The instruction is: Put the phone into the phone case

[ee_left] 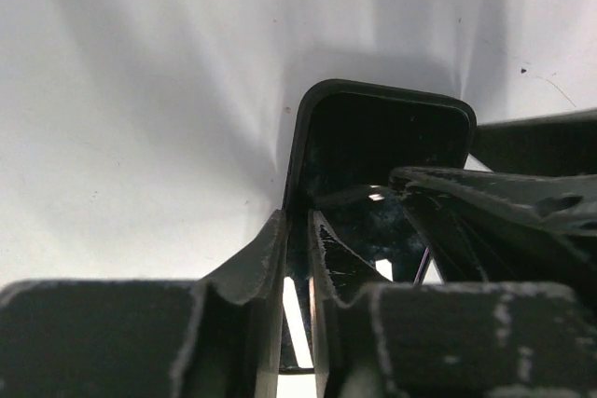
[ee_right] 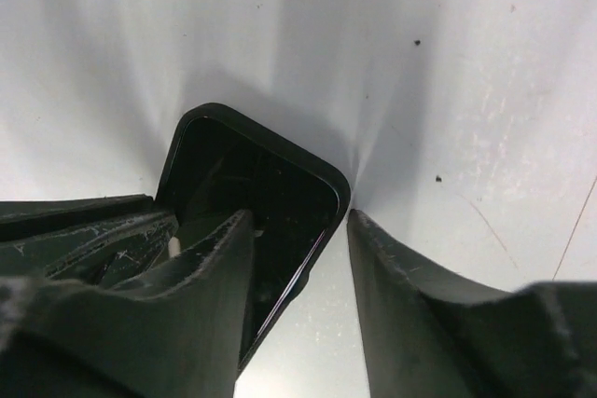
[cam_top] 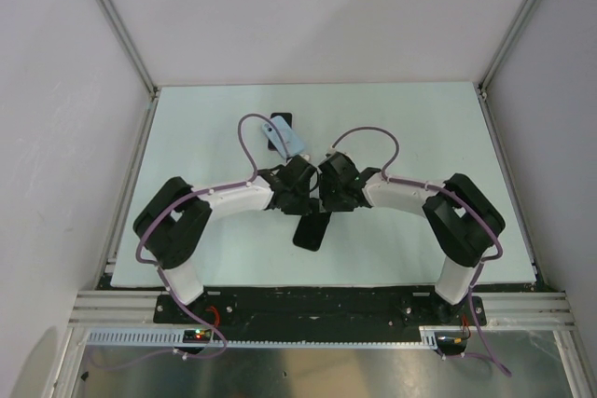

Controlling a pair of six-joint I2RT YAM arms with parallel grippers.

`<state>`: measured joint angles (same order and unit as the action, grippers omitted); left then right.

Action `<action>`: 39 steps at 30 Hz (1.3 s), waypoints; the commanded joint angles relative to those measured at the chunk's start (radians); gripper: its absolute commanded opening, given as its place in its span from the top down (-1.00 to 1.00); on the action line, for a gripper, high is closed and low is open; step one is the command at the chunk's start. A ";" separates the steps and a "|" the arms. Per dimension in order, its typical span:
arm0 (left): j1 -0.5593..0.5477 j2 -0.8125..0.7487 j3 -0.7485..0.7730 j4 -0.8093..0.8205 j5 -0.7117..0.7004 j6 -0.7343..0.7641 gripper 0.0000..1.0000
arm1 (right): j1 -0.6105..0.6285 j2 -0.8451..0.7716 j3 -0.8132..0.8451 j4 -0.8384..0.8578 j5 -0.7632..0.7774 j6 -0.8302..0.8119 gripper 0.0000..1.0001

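Note:
The black phone case (ee_left: 392,90) lies flat on the white table between both grippers, near the front middle in the top view. The glossy black phone (ee_left: 373,146) shows inside its rim; in the right wrist view a thin bright edge of the phone (ee_right: 252,184) stands slightly proud of the case (ee_right: 280,137) along the right side. My left gripper (ee_left: 297,216) is shut on the case's left wall, its fingers almost together. My right gripper (ee_right: 298,214) stands open across the case's right corner, one finger over the screen and the other outside the rim.
Behind the arms, a light blue flat object (cam_top: 289,137) lies across a small black one (cam_top: 280,121) at the back middle of the table. Metal frame posts (cam_top: 117,20) and white walls enclose the table on three sides.

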<state>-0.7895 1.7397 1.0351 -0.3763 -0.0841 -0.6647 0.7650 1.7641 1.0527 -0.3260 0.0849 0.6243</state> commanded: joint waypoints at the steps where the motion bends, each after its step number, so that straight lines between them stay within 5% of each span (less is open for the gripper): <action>1: 0.012 -0.044 -0.039 -0.033 0.032 -0.014 0.51 | -0.022 -0.004 0.001 0.024 0.002 -0.015 -0.16; 8: 0.130 -0.277 -0.055 -0.067 0.057 0.012 -0.02 | 0.063 -0.140 0.002 -0.050 0.153 0.171 -0.65; 15: 0.224 -0.517 -0.139 -0.113 0.061 0.045 -0.34 | 0.248 -0.071 0.054 -0.172 0.392 0.542 -0.96; 22: 0.251 -0.646 -0.197 -0.134 0.098 0.083 -0.41 | 0.293 0.046 0.175 -0.336 0.504 0.716 -0.99; 39: 0.259 -0.693 -0.228 -0.141 0.137 0.107 -0.43 | 0.295 0.209 0.270 -0.371 0.465 0.647 -0.90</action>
<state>-0.5369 1.0634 0.8135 -0.5266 0.0345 -0.5831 1.0565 1.9297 1.2919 -0.6567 0.5163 1.2606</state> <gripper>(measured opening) 0.714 0.989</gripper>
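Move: The phone in its case lies flat on the table, its middle about 3 cm back and 4 cm left of the right hand, some 1 cm below the fingertips, which are at its far right corner. From the left hand, at the phone's left edge, that middle is roughly 3 cm back and 2 cm right, 1 cm down. The blue case lies about 25 cm ahead and 8 cm left of the left hand, about 14 cm left of the right. Up off the phone's left edge and out to the left, the left hand withdraws some 12 cm high and 10 cm sideways, its fingers spreading wide. The right hand hops up about 4 cm, left and back over the phone, turning some 25 degrees clockwise and opening fully, then sinks as far again so its fingers straddle the phone's two long sides near the middle. ##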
